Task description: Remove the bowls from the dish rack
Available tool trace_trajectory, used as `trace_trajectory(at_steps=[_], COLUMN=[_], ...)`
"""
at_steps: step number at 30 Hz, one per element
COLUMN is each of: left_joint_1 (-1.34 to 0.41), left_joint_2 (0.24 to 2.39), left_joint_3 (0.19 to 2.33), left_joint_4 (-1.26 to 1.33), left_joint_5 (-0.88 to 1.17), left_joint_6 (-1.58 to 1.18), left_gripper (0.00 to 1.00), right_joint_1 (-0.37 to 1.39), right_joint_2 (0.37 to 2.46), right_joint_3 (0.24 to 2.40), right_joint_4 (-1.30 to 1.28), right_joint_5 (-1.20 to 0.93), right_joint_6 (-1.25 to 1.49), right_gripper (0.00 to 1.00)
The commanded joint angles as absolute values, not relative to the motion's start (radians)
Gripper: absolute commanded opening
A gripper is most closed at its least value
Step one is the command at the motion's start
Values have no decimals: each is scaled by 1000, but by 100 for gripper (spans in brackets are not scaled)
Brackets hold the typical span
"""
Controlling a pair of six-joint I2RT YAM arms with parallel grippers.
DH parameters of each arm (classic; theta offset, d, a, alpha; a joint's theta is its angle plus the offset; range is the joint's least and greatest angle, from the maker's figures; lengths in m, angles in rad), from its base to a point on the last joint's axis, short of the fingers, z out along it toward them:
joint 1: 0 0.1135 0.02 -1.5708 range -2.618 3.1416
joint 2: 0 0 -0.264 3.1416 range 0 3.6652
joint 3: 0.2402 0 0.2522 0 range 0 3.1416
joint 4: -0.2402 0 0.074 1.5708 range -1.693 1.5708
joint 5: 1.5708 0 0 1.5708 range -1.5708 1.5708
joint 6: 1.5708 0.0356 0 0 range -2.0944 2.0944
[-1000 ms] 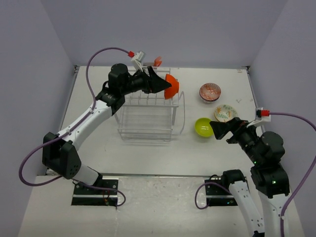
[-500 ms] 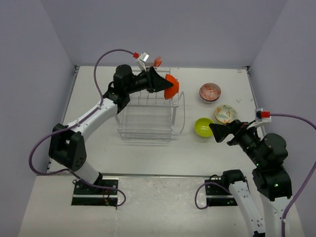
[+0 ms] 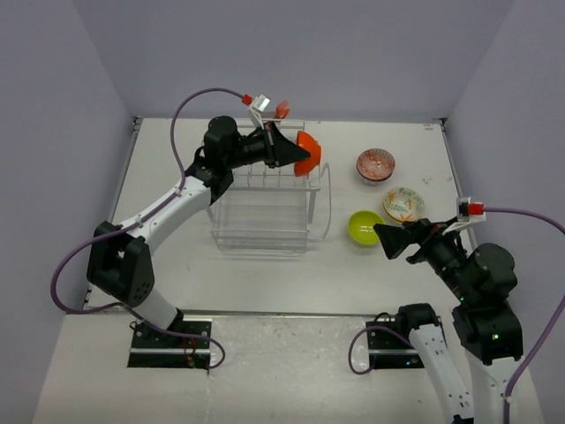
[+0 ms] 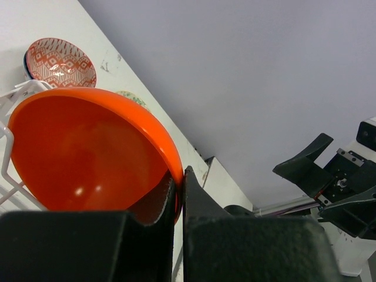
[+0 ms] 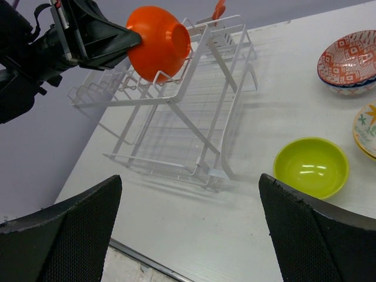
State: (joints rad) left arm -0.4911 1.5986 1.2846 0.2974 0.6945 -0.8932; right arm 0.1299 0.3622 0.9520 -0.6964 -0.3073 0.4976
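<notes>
My left gripper (image 3: 297,155) is shut on the rim of the plain orange bowl (image 3: 307,153), holding it at the top right end of the white wire dish rack (image 3: 265,208). In the left wrist view the fingertips (image 4: 181,176) pinch the orange bowl's rim (image 4: 88,147). A lime green bowl (image 3: 364,227), a pale floral bowl (image 3: 403,203) and a red-zigzag bowl (image 3: 376,164) sit on the table right of the rack. My right gripper (image 3: 394,237) is open and empty, just near of the lime bowl (image 5: 311,166). The right wrist view shows the rack (image 5: 188,111) and orange bowl (image 5: 158,41).
A small orange-red object (image 3: 282,109) sticks up at the rack's back edge. The rack's visible slots hold no other bowl. Grey walls close the table at back, left and right.
My left arm has shifted its elbow inward while still holding the orange bowl at the rack's top right end. My right gripper has drawn back slightly toward the near edge.
</notes>
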Motion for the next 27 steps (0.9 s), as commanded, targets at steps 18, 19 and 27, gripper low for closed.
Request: trace_trajectory(at_steps=[18, 19, 27], left_joint_1=[-716, -836, -1175], left_joint_2=[1424, 1422, 1315], left_joint_3=[1701, 1719, 1562], left_joint_4=[-286, -343, -564], left_joint_5=[531, 385, 89], left_joint_6=[-96, -15, 523], left_gripper=[0, 0, 0], right_joint_1=[130, 129, 129], right_joint_2=[481, 530, 603], right_joint_3=[1129, 1190, 1436], right_joint_4=[-699, -715, -848], right_joint_5=[-310, -278, -207], right_joint_6=[497, 495, 462], right_gripper=[99, 99, 95])
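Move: My left hand holds the orange bowl by its rim in the rack, whose middle lies about 10 cm left, level fore and aft, and 15 cm below. My open right gripper, where the bowl is headed, is about 18 cm back and 16 cm right of my left hand, at like height. From my right hand the orange bowl is about 20 cm ahead and 15 cm left; the green bowl stands 13 cm ahead, 2 cm right, nearly 30 cm below. With my left fingers still shut on the rim, I lift the orange bowl about 12 cm out of the rack, then sweep it back some 20 cm and rightward towards my right gripper, sinking at the end and rolling the hand about 60 degrees, forward side up. Late on, I raise my wide-open right hand some 10 cm, without touching the bowl. ##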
